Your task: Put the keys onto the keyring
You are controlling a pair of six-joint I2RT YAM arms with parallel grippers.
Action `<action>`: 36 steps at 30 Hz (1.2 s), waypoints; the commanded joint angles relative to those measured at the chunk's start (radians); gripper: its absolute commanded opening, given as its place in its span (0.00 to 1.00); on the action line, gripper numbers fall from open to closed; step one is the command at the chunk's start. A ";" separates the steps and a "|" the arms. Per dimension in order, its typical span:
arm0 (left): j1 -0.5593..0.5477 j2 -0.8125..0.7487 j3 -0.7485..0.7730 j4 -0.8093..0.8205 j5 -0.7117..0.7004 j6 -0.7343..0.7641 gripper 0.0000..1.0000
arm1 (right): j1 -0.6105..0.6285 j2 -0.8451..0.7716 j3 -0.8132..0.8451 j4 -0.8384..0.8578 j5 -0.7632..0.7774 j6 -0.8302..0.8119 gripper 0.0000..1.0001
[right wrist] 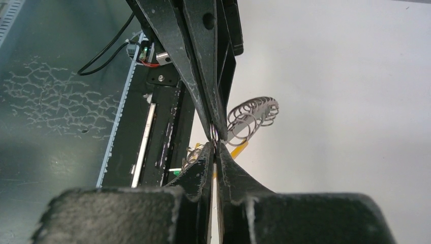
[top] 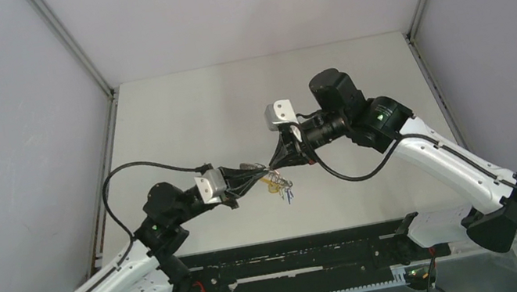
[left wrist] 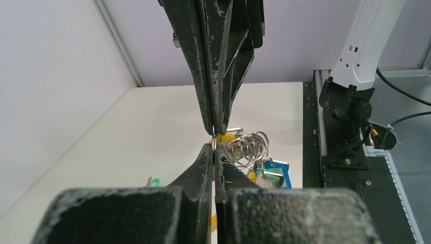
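Observation:
My left gripper (top: 259, 168) and right gripper (top: 274, 161) meet tip to tip above the middle of the table. Both are shut on one thin silver loop of the keyring (left wrist: 249, 146). In the left wrist view my own fingertips (left wrist: 208, 152) rise from below and the right gripper's come down from above. The keyring's yellow band (left wrist: 226, 137) and silvery coils hang just behind them. Keys (top: 284, 188) dangle under the pinch, one with a blue head (left wrist: 279, 173). A green-headed key (left wrist: 154, 181) hangs on the keyring too. The right wrist view shows the coils (right wrist: 251, 114) and yellow band (right wrist: 238, 149).
A black rail (top: 306, 261) with the arm bases runs along the near table edge. Grey walls enclose the white table (top: 232, 103) on the left, back and right. The right arm's base (left wrist: 348, 107) stands near the hanging bunch in the left wrist view.

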State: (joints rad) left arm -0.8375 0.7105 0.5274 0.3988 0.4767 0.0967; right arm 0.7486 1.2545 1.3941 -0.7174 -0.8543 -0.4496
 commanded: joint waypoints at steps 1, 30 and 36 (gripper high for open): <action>-0.002 -0.052 0.028 0.116 -0.064 -0.006 0.00 | -0.017 -0.034 -0.001 -0.048 0.014 -0.015 0.00; -0.002 -0.069 -0.012 0.216 -0.038 -0.070 0.00 | -0.012 -0.128 -0.103 0.234 -0.021 0.041 0.27; -0.002 -0.060 -0.020 0.249 -0.034 -0.089 0.00 | 0.009 -0.126 -0.109 0.317 -0.029 0.069 0.28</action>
State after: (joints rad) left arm -0.8421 0.6510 0.5251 0.5507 0.4301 0.0345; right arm 0.7425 1.1378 1.2873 -0.5117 -0.8665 -0.4110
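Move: My two grippers meet tip to tip, both shut on one small metal ring of the keyring, within about 1 cm of either hand. From my left hand, the keyring's coil-edged band sticks out about 4 cm left, 1 cm forward and a little lower. The hanging keys are some 4 cm back, 3 cm right and 6 cm down, with the yellow tag about 2 cm back, level sideways and 4 cm down. I let the small ring out of my right fingers: they shift slightly forward and right, come back, open about a quarter, dip about 1 cm back and to the right, then rise after the ring with the tips tilting up. My left hand keeps its pinch and lifts the keyring some 5 cm, drawing slightly left as its fingertips tilt up about 10 degrees. ##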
